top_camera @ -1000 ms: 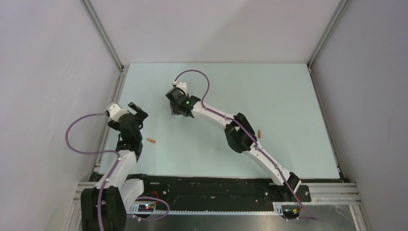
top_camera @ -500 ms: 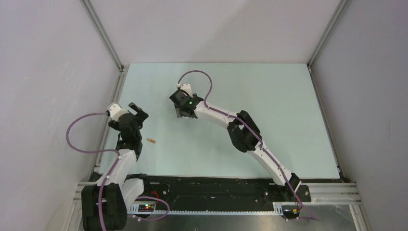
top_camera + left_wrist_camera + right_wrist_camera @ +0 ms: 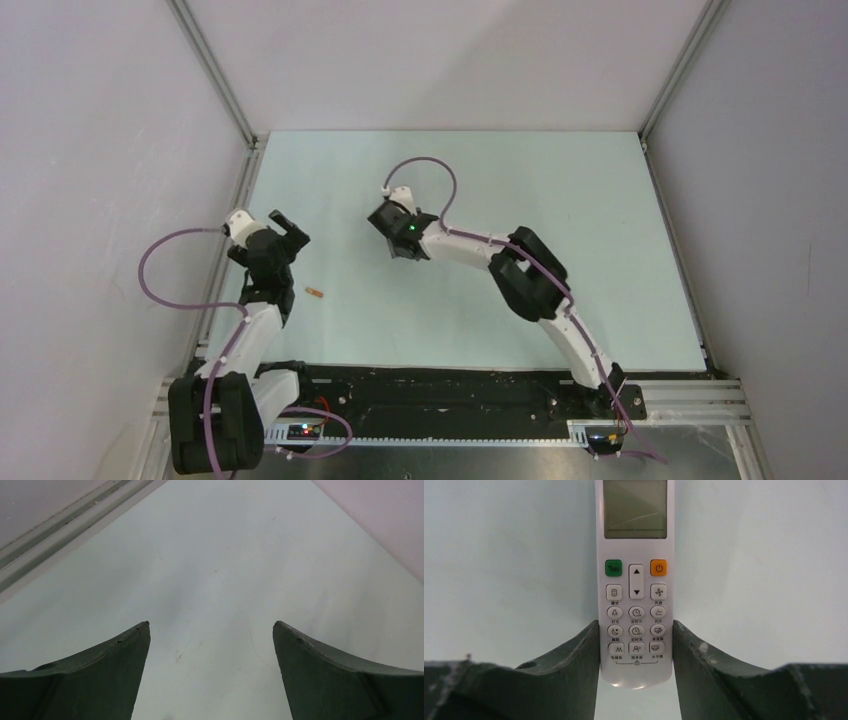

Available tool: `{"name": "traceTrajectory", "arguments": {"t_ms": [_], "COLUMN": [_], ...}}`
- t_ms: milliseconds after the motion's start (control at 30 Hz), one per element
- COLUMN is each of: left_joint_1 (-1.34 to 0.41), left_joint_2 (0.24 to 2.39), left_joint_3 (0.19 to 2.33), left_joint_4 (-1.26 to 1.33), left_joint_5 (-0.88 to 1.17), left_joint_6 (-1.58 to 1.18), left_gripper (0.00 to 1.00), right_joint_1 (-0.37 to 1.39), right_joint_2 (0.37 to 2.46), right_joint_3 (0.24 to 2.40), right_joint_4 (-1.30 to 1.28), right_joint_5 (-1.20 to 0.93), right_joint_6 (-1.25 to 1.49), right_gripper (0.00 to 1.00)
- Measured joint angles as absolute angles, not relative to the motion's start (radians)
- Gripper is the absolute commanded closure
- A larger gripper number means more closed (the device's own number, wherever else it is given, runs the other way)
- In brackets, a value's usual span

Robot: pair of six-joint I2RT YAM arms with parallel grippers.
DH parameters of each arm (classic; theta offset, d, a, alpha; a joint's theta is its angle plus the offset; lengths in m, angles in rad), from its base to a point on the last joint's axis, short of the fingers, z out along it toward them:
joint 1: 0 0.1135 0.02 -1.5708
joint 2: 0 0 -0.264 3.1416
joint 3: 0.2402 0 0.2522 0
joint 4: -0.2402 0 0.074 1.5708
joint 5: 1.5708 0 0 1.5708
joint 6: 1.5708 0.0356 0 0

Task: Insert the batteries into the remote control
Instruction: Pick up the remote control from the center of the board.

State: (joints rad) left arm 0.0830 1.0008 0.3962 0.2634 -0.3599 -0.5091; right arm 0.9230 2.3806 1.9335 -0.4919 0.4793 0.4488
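The white remote control (image 3: 636,555) lies buttons up, its display at the far end, over the pale green table. My right gripper (image 3: 636,622) is shut on its lower end, both fingers pressed to its sides. In the top view the right gripper (image 3: 393,236) is near the table's middle left and covers the remote. One small orange battery (image 3: 314,292) lies on the table near the left arm. My left gripper (image 3: 291,231) stands open above bare table (image 3: 211,625), just behind and left of that battery. No other battery shows.
An aluminium rail (image 3: 236,196) and grey wall border the table on the left, close to the left gripper; the rail (image 3: 60,527) shows in the left wrist view too. Walls close in the back and right. The arm bases sit on a black strip (image 3: 450,395) at the near edge.
The right gripper has moved right and toward the near side, gripping the remote. A battery seen beside the right arm's elbow is now covered by the arm. The left arm barely shifted.
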Motion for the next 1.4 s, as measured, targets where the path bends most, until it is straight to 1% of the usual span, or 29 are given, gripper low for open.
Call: {"name": "traceTrajectory", "arguments": {"t_ms": [167, 233, 333, 433, 600, 700, 800, 900, 1000, 1100, 1233, 1267, 1367, 1400], "left_joint_1": [0.084, 0.077, 0.026, -0.049, -0.094, -0.138, -0.264, -0.472, -0.672, -0.865, -0.991, -1.017, -1.061, -1.068], "left_joint_2": [1.008, 1.002, 0.971, 0.902, 0.7, 0.58, 0.495, 0.463, 0.471, 0.542, 0.646, 0.673, 0.712, 0.717], "left_joint_3": [0.472, 0.485, 0.499, 0.515, 0.509, 0.474, 0.426, 0.411, 0.411, 0.411, 0.411, 0.411, 0.411, 0.411], "left_joint_4": [0.169, 0.133, 0.038, -0.048, -0.105, -0.105, -0.107, -0.115, -0.11, -0.067, -0.011, -0.006, 0.006, 0.012], "left_joint_5": [-0.321, -0.292, -0.258, -0.2, -0.028, 0.057, 0.095, 0.07, -0.001, -0.081, -0.156, -0.176, -0.218, -0.228], "left_joint_6": [-0.574, -0.623, -0.665, -0.686, -0.787, -0.882, -0.994, -1.077, -1.138, -1.19, -1.222, -1.227, -1.239, -1.243], "left_gripper": [0.07, 0.05, 0.04, 0.03, 0.01, 0.01, 0.01, 0.01, 0.01, 0.01, 0.02, 0.04, 0.15, 0.16], "right_joint_1": [0.923, 0.925, 0.947, 1.018, 1.179, 1.223, 1.274, 1.369, 1.459, 1.533, 1.596, 1.613, 1.649, 1.657], "right_joint_2": [2.099, 1.969, 1.802, 1.653, 1.421, 1.279, 1.122, 0.951, 0.835, 0.783, 0.814, 0.836, 0.869, 0.874], "right_joint_3": [1.517, 1.389, 1.292, 1.224, 1.021, 0.878, 0.769, 0.707, 0.688, 0.672, 0.667, 0.666, 0.653, 0.651], "right_joint_4": [-0.404, -0.388, -0.371, -0.338, -0.29, -0.299, -0.335, -0.393, -0.432, -0.469, -0.509, -0.512, -0.511, -0.512], "right_joint_5": [0.485, 0.477, 0.488, 0.514, 0.521, 0.517, 0.53, 0.572, 0.619, 0.658, 0.701, 0.706, 0.723, 0.728], "right_joint_6": [0.393, 0.365, 0.329, 0.301, 0.312, 0.344, 0.379, 0.435, 0.49, 0.552, 0.622, 0.635, 0.659, 0.664], "right_gripper": [1.0, 1.0, 1.0, 1.0, 1.0, 1.0, 1.0, 1.0, 1.0, 1.0, 1.0, 1.0, 1.0, 1.0]}}
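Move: My right hand already holds the remote control by its button end, down at board level. Its middle is about 5 cm ahead and 1 cm left of that hand, and it is bound for a spot over the board's near edge, roughly 32 cm back, 16 cm right and 12 cm higher. One battery lies some 13 cm back and 18 cm left. From my left hand the remote is about 11 cm ahead, 26 cm right and 10 cm below. I keep my right-hand grip on the remote and sweep it back some 32 cm and to the right, lifting it about 12 cm once it is under way and yawing it counter-clockwise. Meanwhile I swing my empty, open left hand about 34 cm right and 18 cm back, rising and then dipping, turning it clockwise and rolling its left side down, to bring the fingers up to the remote's screen end. ##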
